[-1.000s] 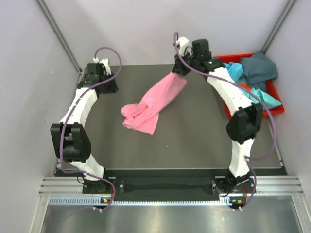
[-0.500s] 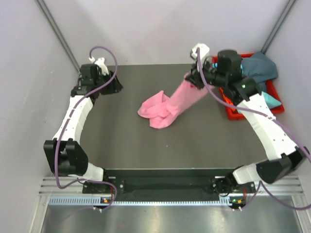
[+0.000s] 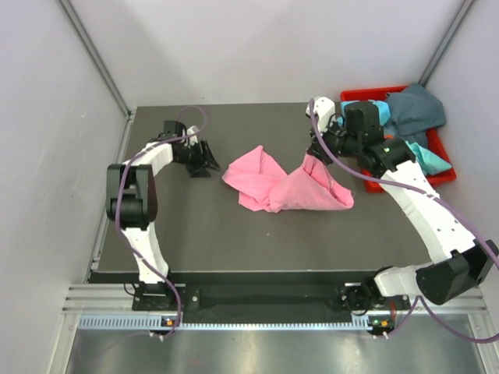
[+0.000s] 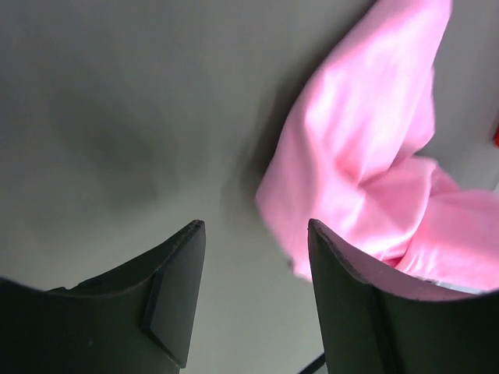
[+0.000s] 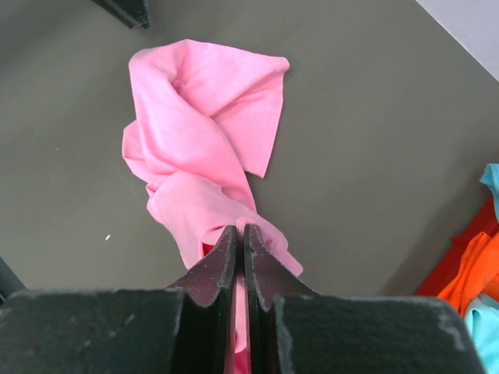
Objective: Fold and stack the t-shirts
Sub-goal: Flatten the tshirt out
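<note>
A bright pink t-shirt (image 3: 288,185) lies crumpled in the middle of the dark table. My right gripper (image 3: 316,153) is shut on its right end and holds that end well above the table; in the right wrist view (image 5: 240,227) pink cloth (image 5: 204,148) runs from between the jaws. My left gripper (image 3: 207,158) sits low at the shirt's left, apart from it, jaws open with nothing between them. In the left wrist view (image 4: 256,224) the pink t-shirt (image 4: 366,148) lies just beyond the right finger. More t-shirts, dark teal-grey (image 3: 417,107), turquoise (image 3: 427,157) and orange (image 5: 475,273), fill the bin.
A red plastic bin (image 3: 361,96) stands at the table's back right corner, just to the right of my right gripper. The dark table (image 3: 218,226) has grey walls behind and at both sides, with slanted metal posts in the back corners.
My right gripper has carried the pink t-shirt rightward and a little upward. My left arm swung in from the back left toward the shirt and its jaws widened.
</note>
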`<state>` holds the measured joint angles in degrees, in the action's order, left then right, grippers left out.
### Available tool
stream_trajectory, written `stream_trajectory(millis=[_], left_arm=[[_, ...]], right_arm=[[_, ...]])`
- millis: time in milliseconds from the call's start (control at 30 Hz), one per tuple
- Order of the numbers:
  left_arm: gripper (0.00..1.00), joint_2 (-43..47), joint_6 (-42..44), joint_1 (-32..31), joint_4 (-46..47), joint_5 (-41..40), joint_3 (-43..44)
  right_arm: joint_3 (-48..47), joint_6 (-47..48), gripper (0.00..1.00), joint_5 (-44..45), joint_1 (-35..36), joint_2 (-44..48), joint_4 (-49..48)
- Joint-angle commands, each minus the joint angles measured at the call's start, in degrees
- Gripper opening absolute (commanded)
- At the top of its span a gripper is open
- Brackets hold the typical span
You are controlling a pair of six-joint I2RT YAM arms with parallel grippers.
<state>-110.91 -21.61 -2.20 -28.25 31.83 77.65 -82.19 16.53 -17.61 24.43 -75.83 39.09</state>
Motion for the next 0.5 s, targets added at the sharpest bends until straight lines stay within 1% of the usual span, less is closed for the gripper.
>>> stream_trajectory(millis=[0, 33, 167, 300, 467], left_arm=[[0.60, -4.91, -1.68, -0.18, 3.64, 6.04, 8.38], [0.60, -7.01, -1.86, -0.35, 3.64, 6.39, 10.66], [0.60, -9.58, -2.47, -1.40, 4.17, 7.45, 13.14], [0.60, -10.46, -3.44, -2.63, 4.78, 8.94, 12.44], [0.56, -10.03, -3.62, -4.13, 4.69, 9.30, 9.54]], right_arm=[[-2.97, 1.31, 0.00, 1.08, -0.69, 0.95, -1.04], [-3.06, 1.31, 0.00, 1.26, -0.69, 0.60, -1.03], [-3.24, 1.57, 0.00, 1.78, -0.96, -0.10, -1.03], [-3.50, 1.83, 0.00, 2.40, -1.48, -0.63, -1.21], [-3.59, 1.84, 0.00, 2.31, -1.75, -1.25, -1.73]])
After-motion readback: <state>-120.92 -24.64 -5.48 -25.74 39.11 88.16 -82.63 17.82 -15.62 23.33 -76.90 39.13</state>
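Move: The pink t-shirt's left end lies about 7 cm to the right of the left hand, 1 cm ahead and some 4 cm below. The shirt's far corner sticks out roughly 16 cm to the right of that hand and 6 cm ahead. From the right hand, already holding a lifted part of the shirt, that left end is about 26 cm left, 8 cm ahead and 25 cm below; the shirt's right end is some 10 cm right and 6 cm back, far below. The t-shirt's free left end is what the left hand closes in on: low and level, it first goes some 4 cm forward, then swings right about 4 cm, easing back slightly, to bring the half-open fingers to the cloth without shutting; contact can't be made out. The right hand keeps its shut grip high up, drifting barely 1.5 cm forward and right. ##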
